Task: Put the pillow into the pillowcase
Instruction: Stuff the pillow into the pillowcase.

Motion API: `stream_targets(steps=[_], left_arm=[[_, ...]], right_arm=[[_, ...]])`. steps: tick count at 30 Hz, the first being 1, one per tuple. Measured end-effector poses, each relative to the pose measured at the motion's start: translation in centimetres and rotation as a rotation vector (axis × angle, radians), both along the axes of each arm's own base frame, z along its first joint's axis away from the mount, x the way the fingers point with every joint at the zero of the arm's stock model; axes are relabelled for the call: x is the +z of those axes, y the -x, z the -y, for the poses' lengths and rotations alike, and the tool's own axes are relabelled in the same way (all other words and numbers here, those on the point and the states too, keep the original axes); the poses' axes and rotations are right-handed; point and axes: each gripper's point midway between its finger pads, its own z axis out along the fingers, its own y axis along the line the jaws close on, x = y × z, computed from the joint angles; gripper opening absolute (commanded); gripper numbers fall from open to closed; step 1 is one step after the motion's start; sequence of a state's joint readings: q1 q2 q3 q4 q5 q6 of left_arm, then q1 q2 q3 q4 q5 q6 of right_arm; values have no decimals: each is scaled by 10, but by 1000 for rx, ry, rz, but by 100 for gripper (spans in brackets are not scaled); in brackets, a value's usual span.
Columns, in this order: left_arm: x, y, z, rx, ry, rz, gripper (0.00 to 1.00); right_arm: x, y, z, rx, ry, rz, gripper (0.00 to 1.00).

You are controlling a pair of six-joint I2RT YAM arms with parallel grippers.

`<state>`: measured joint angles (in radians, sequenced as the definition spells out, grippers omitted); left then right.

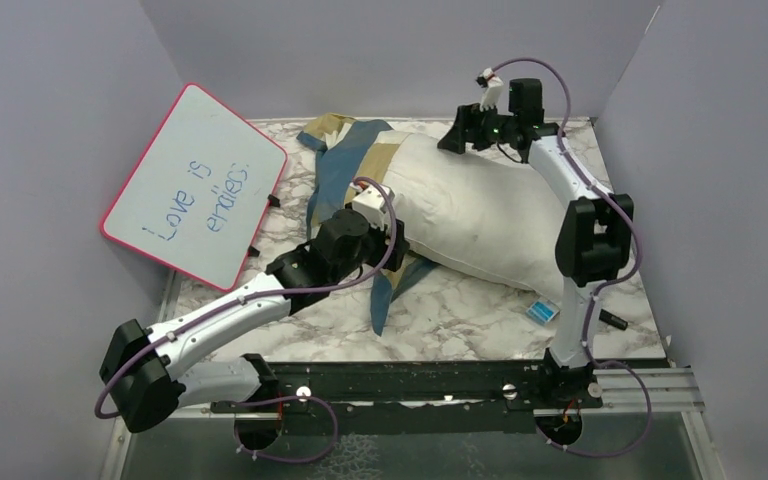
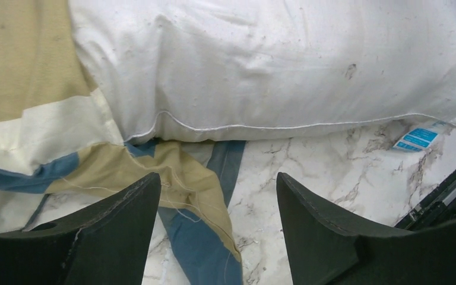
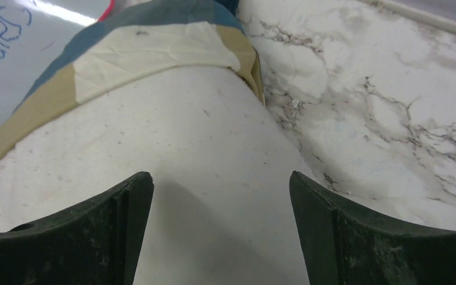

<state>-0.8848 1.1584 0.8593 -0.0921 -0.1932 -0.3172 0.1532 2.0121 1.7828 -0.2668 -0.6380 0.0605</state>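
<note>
The white pillow (image 1: 480,215) lies slantwise across the marble table, its blue tag (image 1: 543,312) at the near right corner. Its far left end sits inside the blue, tan and cream checked pillowcase (image 1: 350,150), whose loose edge trails out underneath toward the front. My left gripper (image 1: 400,245) is open at the pillow's near left side. In its wrist view the pillowcase hem (image 2: 196,196) lies below the parted fingers, and the pillow (image 2: 273,65) beyond. My right gripper (image 1: 450,135) is open over the pillow's far end, with the pillow (image 3: 202,136) under the fingers and the pillowcase (image 3: 154,50) ahead.
A pink-rimmed whiteboard (image 1: 195,185) leans against the left wall. A small black piece (image 1: 612,320) lies near the right arm's base. Grey walls close in three sides, and a black rail (image 1: 410,385) runs along the front edge.
</note>
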Motion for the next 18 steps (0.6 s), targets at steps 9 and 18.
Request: stream_targets(steps=[9, 18], left_arm=[[20, -41, -52, 135, -6, -24, 70], [57, -100, -82, 228, -29, 13, 68]], right_arm=[[-64, 26, -20, 161, -28, -139, 40], [-32, 78, -55, 220, -53, -6, 1]])
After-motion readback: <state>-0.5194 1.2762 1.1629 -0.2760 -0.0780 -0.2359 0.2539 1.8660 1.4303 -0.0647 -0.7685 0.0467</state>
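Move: The pillow's middle lies about 13 cm back, 11 cm to the right and 13 cm below the open right hand, which hovers over its far edge. From that hand, the pillowcase's middle is some 7 cm back and 20 cm left, with the near face of its mouth and the pillow between. The left hand, also open, has the pillowcase's middle about 13 cm ahead, 10 cm left and 14 cm lower. The case's loose corner is roughly 11 cm back and 1 cm left of it. The right fingers come down about 6 cm onto the top of the pillow and shut on its cover, pinching up a fold, then drag it back and left towards the left arm's side while rising about 3 cm; the hand turns slightly counter-clockwise. Meanwhile the left hand, fingers staying open, swings some 13 cm forward and left, climbing about 6 cm, from beside the pillow to over the case's hem. ##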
